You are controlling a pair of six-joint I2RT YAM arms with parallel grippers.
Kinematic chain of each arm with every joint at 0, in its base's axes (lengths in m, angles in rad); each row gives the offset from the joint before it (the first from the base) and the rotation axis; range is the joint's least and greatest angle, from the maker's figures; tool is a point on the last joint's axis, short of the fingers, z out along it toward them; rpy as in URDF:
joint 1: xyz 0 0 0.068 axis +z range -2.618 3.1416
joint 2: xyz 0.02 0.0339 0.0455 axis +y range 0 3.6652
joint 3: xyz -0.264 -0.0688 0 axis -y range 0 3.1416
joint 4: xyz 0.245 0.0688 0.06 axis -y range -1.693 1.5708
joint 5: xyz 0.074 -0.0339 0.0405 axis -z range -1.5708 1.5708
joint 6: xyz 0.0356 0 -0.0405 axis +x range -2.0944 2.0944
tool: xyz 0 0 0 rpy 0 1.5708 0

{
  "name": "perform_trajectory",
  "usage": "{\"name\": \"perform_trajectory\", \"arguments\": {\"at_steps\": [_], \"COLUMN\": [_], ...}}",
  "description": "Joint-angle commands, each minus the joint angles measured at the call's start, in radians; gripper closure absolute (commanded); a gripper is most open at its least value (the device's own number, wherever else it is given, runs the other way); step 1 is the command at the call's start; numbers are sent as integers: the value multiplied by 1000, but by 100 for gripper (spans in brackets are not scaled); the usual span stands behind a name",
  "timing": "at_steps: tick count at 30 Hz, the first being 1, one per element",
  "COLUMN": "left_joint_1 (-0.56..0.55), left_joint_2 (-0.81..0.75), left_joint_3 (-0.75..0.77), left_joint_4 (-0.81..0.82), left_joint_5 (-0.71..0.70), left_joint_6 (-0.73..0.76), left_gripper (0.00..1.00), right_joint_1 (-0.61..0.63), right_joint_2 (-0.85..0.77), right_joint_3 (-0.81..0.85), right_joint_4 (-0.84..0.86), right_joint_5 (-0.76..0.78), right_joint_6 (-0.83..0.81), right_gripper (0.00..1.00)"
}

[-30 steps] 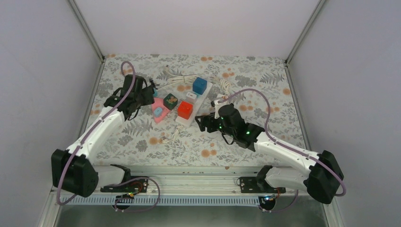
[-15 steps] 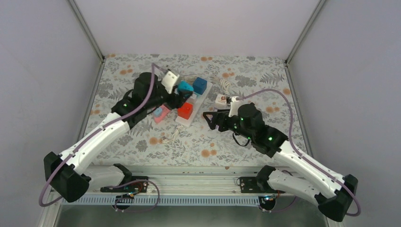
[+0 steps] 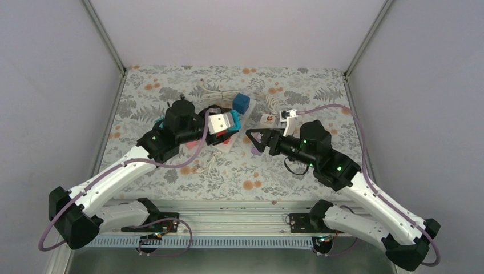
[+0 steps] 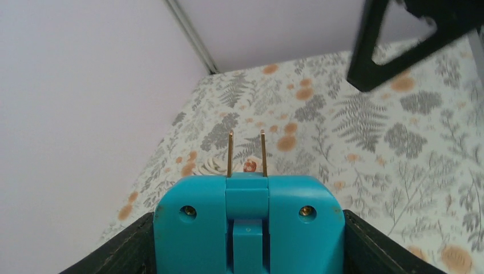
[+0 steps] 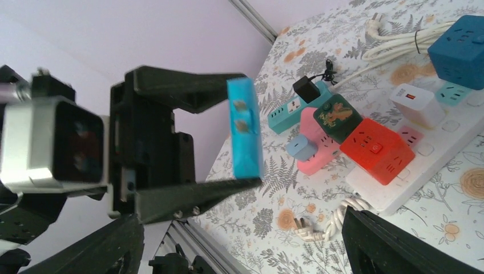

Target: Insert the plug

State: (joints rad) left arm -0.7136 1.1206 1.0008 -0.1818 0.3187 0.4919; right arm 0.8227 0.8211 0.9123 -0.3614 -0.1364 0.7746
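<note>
The plug (image 4: pixel 248 220) is a flat teal block with two brass prongs (image 4: pixel 245 154) pointing away from the left wrist camera. My left gripper (image 4: pixel 248 242) is shut on it, one black finger on each side. From above, the left gripper (image 3: pixel 228 121) holds the plug (image 3: pixel 234 119) in the air over the white power strip (image 3: pixel 249 112). In the right wrist view the plug (image 5: pixel 245 128) sits between the left gripper's fingers. My right gripper (image 3: pixel 253 142) stands open and empty just right of the plug, facing it. Its fingers (image 5: pixel 394 245) frame the bottom of the right wrist view.
The white power strip (image 5: pixel 451 131) carries a red cube (image 5: pixel 376 149), a blue cube (image 5: pixel 459 48) and a white charger (image 5: pixel 416 105). Beside it lie a pink strip (image 5: pixel 319 149), a green cube (image 5: pixel 337 114), a teal strip (image 5: pixel 288 112) and a black adapter (image 5: pixel 308 88). A loose white cord plug (image 5: pixel 305 228) lies nearer.
My left arm has swung from the far left to the right and nearer, lifting the teal plug with it. My right arm has risen and turned its open gripper towards the plug.
</note>
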Motion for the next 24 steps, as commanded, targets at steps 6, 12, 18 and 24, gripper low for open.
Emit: {"name": "perform_trajectory", "arguments": {"at_steps": [6,12,18,24], "left_joint_1": [-32,-43,-43,-43], "left_joint_2": [-9,-16,-48,-75], "left_joint_3": [-61,-120,-155,-178], "left_joint_4": [-44,-36,-35,-23], "left_joint_5": [78,77,64,72], "left_joint_6": [289,346,381,397], "left_gripper": [40,40,39,39], "right_joint_1": [-7,-7,-7,-17], "right_joint_2": [108,207,288,311], "right_joint_3": [72,98,123,104], "right_joint_4": [-25,3,11,37], "right_joint_5": [3,-51,-92,-129], "right_joint_6": [-28,-59,-90,-98], "right_gripper": [13,26,43,55]}}
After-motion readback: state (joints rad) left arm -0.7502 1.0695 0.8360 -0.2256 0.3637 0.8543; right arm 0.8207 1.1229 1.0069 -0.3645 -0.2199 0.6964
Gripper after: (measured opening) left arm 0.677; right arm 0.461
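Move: The right hand is empty and open, with the teal plug, prongs out in the left gripper, about 6 cm ahead of it, 6 cm to its left and roughly level. From that hand, the red cube stands about 12 cm ahead, 9 cm left, and the purple strip 9 cm ahead, 3 cm right, both some 28 cm below. The right fingers lie about 5 cm back and 7 cm right of the left hand, at nearly its height. The right hand sinks and goes left about 5 cm each, with some 3 cm forward, bringing its fingers around the teal plug and closing them from nearly wide open to about half. To meet it, the left hand keeps its grip on the plug, sinks about 7 cm and draws back 3.5 cm, its wrist rolling some 20 degrees, and eases up slightly at the end. ##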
